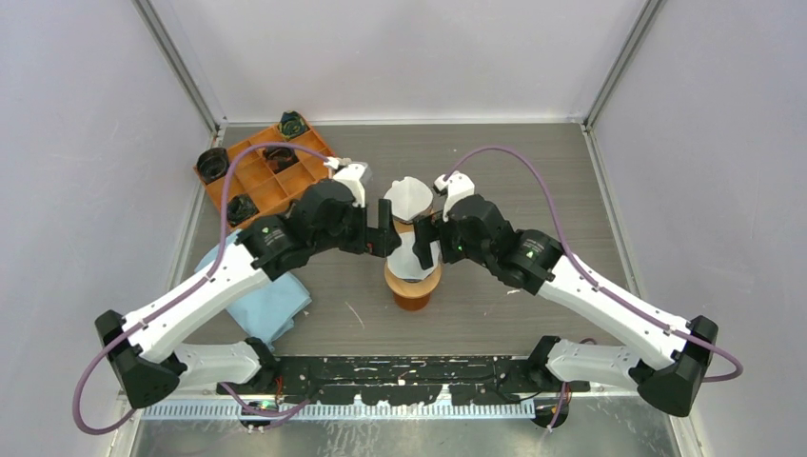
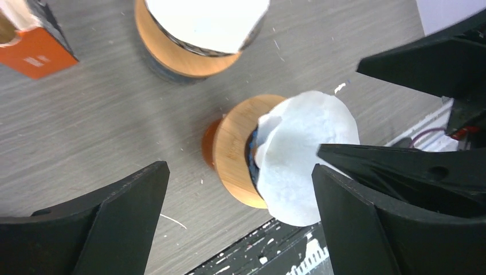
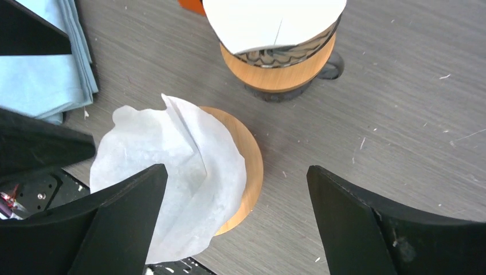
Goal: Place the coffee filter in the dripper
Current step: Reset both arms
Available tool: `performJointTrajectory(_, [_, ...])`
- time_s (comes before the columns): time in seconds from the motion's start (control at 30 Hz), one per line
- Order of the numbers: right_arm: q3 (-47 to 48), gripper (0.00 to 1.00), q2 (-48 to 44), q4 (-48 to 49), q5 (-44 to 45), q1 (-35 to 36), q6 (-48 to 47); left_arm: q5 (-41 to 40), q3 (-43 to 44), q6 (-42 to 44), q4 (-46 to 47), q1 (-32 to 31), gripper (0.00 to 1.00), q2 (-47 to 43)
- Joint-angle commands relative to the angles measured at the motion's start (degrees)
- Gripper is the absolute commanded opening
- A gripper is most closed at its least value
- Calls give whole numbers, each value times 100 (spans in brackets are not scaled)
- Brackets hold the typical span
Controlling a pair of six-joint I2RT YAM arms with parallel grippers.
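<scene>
The dripper (image 1: 413, 288) stands at the table's middle, a wooden ring on an orange base. A white paper coffee filter (image 1: 413, 255) sits crumpled in its mouth and overhangs the rim. My left gripper (image 1: 384, 228) hovers at its upper left and my right gripper (image 1: 429, 236) at its upper right, both open and holding nothing. From the left wrist, the filter (image 2: 304, 154) lies against the right finger's inner side, over the dripper (image 2: 234, 150), with the left gripper (image 2: 239, 168) wide above. The right wrist view shows the filter (image 3: 172, 172) draped over the dripper (image 3: 251, 166) beside the right gripper (image 3: 236, 168).
A second wooden holder topped with white filters (image 1: 409, 198) stands just behind the dripper. An orange tray (image 1: 262, 176) with black pieces sits at the back left. A folded blue cloth (image 1: 271, 300) lies at the near left. Grey enclosure walls stand on three sides.
</scene>
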Motion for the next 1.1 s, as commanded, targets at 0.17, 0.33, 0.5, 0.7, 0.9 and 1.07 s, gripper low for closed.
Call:
performJointTrajectory(0.17, [456,100,-534,404,878,-577,-664,-23,193,457,174,1110,99,-690])
performJointTrajectory(0.33, [313,100,-874,451,1303,-1309,-941,25,-14,544,35,1940,99,-1079])
performJointTrajectory(0.5, [64,100,-1288,485,2233,-1562,-1190,-410,-194,774,-181,2330,99,-1673])
performJointTrajectory(0.7, [-662,100,-2293,847,3205,-1566,-1481,-1423,-650,1348,-250,2337,99,-2744])
performJointTrajectory(0.9, [-1564,100,-3370,1564,3505,-1563,-1723,-2088,-1382,1767,52,2341,99,-3770])
performJointTrajectory(1.07, [-2070,100,-3949,1953,3494,-1564,-1815,-2275,-2057,1879,543,2334,99,-4308])
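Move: Both hands are empty, above and beside the near filter in its dripper. It sits about 4 cm back, 4 cm right and 8 cm below the left hand, and 4 cm back, 3 cm left and 6 cm below the right. The far filter stands roughly 13 cm beyond the near one. From the left hand, the coffee box is some 13 cm ahead and 10 cm left, and the blue cloth about 28 cm left and 1 cm back, both near table height. Swinging outward in mirrored arcs, the hands part from above the near filter, left hand about 23 cm left and right hand much the same right, both rising some 5 to 8 cm. Each first bows forward about 5 cm, then draws back. The wrists turn outward, left counter-clockwise and right clockwise, and tip up roughly 30 degrees. Both grippers stay wide open and empty. ##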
